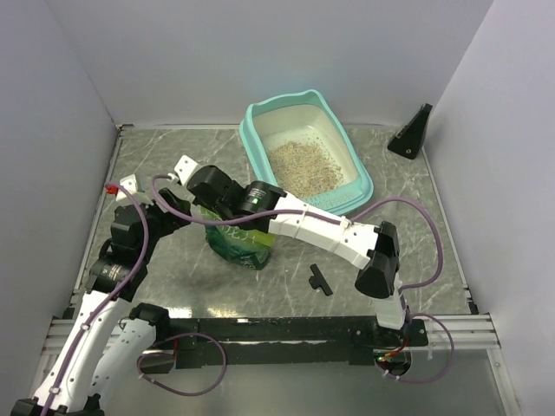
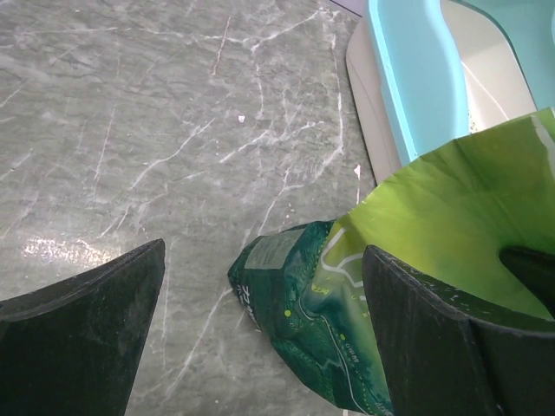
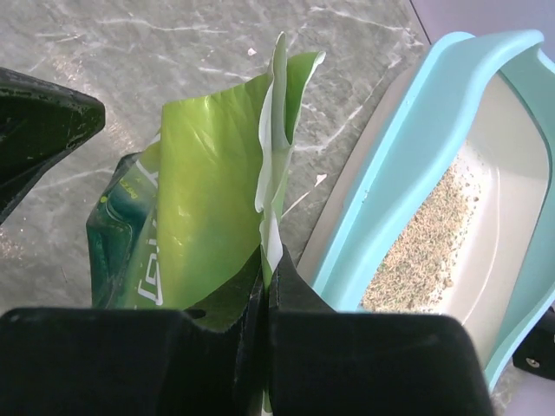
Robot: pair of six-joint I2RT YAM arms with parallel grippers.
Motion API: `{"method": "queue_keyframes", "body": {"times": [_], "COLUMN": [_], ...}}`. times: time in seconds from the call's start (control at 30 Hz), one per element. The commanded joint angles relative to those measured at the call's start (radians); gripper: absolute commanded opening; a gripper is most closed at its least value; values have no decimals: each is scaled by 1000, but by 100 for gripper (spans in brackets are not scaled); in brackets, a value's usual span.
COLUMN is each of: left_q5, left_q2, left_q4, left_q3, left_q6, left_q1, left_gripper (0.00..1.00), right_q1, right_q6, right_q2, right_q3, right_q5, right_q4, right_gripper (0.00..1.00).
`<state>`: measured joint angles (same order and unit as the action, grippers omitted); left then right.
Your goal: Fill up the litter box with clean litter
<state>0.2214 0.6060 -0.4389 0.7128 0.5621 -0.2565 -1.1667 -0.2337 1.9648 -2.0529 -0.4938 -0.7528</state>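
The teal-rimmed litter box (image 1: 357, 165) stands at the back of the table, and clean litter (image 1: 303, 166) covers part of its cream pan. In front of it a small green bag (image 1: 238, 244) sits on the table. My right gripper (image 1: 224, 212) is shut on the bag's light-green top edge (image 3: 282, 130), its fingertips (image 3: 299, 277) pressed together on the flap; the right gripper (image 3: 267, 260) is just left of the litter box (image 3: 408, 156) and the litter (image 3: 425, 234). My left gripper (image 2: 264, 251) is open, held up in the air to the left of the bag.
A black wedge-shaped block (image 1: 412, 134) stands at the back right corner. A small black T-shaped piece (image 1: 319, 279) lies on the marbled table near the right arm. White walls close in the left, back and right sides.
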Motion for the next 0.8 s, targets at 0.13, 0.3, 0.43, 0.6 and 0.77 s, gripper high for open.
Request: {"method": "queue_keyframes", "body": {"times": [0.13, 0.3, 0.43, 0.6, 0.77], "left_q5": [38, 50, 39, -40, -122], "left_q2": [-17, -20, -20, -38, -144], "left_q4": [5, 0, 8, 64, 141], "left_q3": [14, 14, 13, 10, -33], "left_q6": [12, 15, 21, -33, -111], "left_q1": [5, 5, 5, 5, 5], "left_gripper": [99, 99, 99, 99, 99], "right_q1": [-39, -99, -132, -136, -134], "right_q6": [63, 122, 158, 171, 151], "right_q2": [-139, -217, -250, -273, -293], "right_q3": [22, 167, 272, 318, 333], "right_q5": [9, 46, 23, 28, 15], "right_q4": [40, 72, 133, 147, 136], "right_gripper": [0, 0, 0, 0, 0]}}
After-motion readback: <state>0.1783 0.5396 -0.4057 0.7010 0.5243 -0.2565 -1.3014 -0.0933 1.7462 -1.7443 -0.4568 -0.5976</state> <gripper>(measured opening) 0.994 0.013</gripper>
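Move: The right gripper is already shut on the rim of the green litter bag; the bag's body lies about 6 cm back of it, 2 cm to its right and some 18 cm lower. The litter box is centred roughly 15 cm ahead and 21 cm to the right, and a black clip lies some 16 cm back and 24 cm right. From the open left gripper the bag's body is about 12 cm right, 4 cm back and 15 cm below. Keep the right fingers pinched on the bag's rim and draw it straight back towards the bases, about 8 cm over the bag, arching up slightly on the way and coming down again. Let the wrist roll its left side up some 10 degrees, then hold there. Leave the left gripper wide open, raising it slightly at the end. ##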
